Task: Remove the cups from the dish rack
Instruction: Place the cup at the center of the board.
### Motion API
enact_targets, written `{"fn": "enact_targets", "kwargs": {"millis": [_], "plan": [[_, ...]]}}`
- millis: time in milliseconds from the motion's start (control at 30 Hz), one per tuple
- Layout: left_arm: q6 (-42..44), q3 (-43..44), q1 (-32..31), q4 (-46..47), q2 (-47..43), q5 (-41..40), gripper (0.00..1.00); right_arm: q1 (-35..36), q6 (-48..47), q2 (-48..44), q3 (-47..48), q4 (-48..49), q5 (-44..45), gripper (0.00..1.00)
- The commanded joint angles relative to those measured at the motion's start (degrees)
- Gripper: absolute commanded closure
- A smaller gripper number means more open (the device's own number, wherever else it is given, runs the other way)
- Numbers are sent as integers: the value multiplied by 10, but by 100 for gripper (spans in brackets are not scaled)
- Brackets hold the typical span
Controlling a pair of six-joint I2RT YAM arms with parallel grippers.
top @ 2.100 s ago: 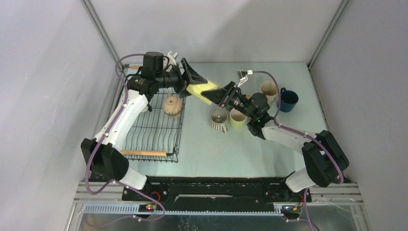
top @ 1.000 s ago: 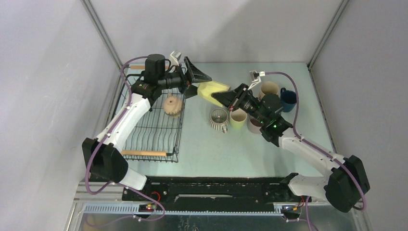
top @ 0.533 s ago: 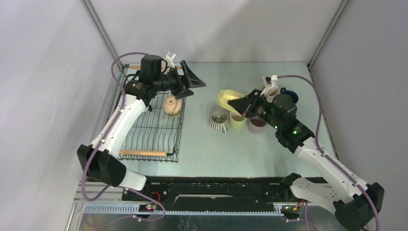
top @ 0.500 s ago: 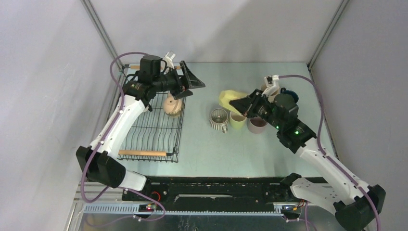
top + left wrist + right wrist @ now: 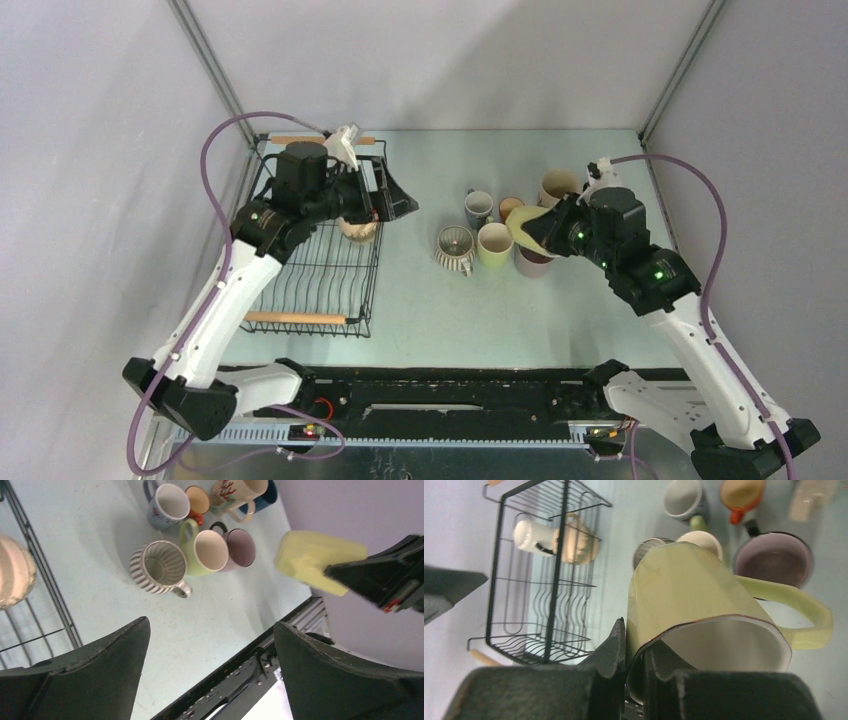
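My right gripper (image 5: 636, 635) is shut on the rim of a pale yellow-green cup (image 5: 684, 590), one finger inside and one outside. It holds that cup (image 5: 527, 228) tilted in the air above the cups on the table. My left gripper (image 5: 385, 200) hangs open and empty over the right edge of the black wire dish rack (image 5: 320, 262). A ribbed cream cup (image 5: 576, 545) and a white cup (image 5: 530, 534) lie in the rack's far end.
Cups grouped on the table: ribbed grey (image 5: 160, 570), yellow-green (image 5: 207, 550), mauve (image 5: 240, 547), grey-blue (image 5: 167, 502), small orange (image 5: 199, 500), tan patterned (image 5: 240, 490), dark blue (image 5: 267, 492). The rack has a wooden handle (image 5: 297, 318) at its near end.
The right arm has carried the yellow-green cup to the right, away from the left gripper and over the group of cups. The left gripper has drawn back over the rack, still open.
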Motion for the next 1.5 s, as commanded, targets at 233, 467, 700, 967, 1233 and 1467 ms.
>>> {"fn": "enact_targets", "kwargs": {"millis": [233,467,700,967,1233,1467], "plan": [[65,-89,-31,7,-57,-84,0,-95,-40,62,104,-142,95,100],[71,-123,-33,23,-79,-88,0,-185,-52,116,104,-156,100,100],[64,-162,-33,53,-92,-91,0,-242,-58,168,101,-141,99,100],[75,-186,-33,75,-117,-121,0,-255,-48,248,101,-116,91,100],[81,-214,-33,96,-142,-132,0,-256,-37,329,109,-88,90,100],[82,-219,-32,96,-145,-135,0,-256,-33,389,133,-92,94,100]]}}
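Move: Out to the right of the mauve cup is the free spot for the held yellow cup, about 8 cm ahead of the right hand, 16 to its right and 25 below. The mauve cup stands 8 cm ahead and 4 right, the light green cup 9 ahead and 6 left, the tall cream mug 19 ahead and 9 right. From the left hand, the beige pot lies 10 ahead, 10 left, 26 down; the spot 6 ahead, 42 right. Keeping its pinch on the yellow cup's rim, the right hand swings about 15 cm right, past the mauve cup, already sinking, then goes down and forward towards the free spot, some 18 cm lower in all; the wrist turns clockwise and tips the fingers steeply down. The open left hand sinks about 6.5 cm and drifts left, towards the beige pot. ##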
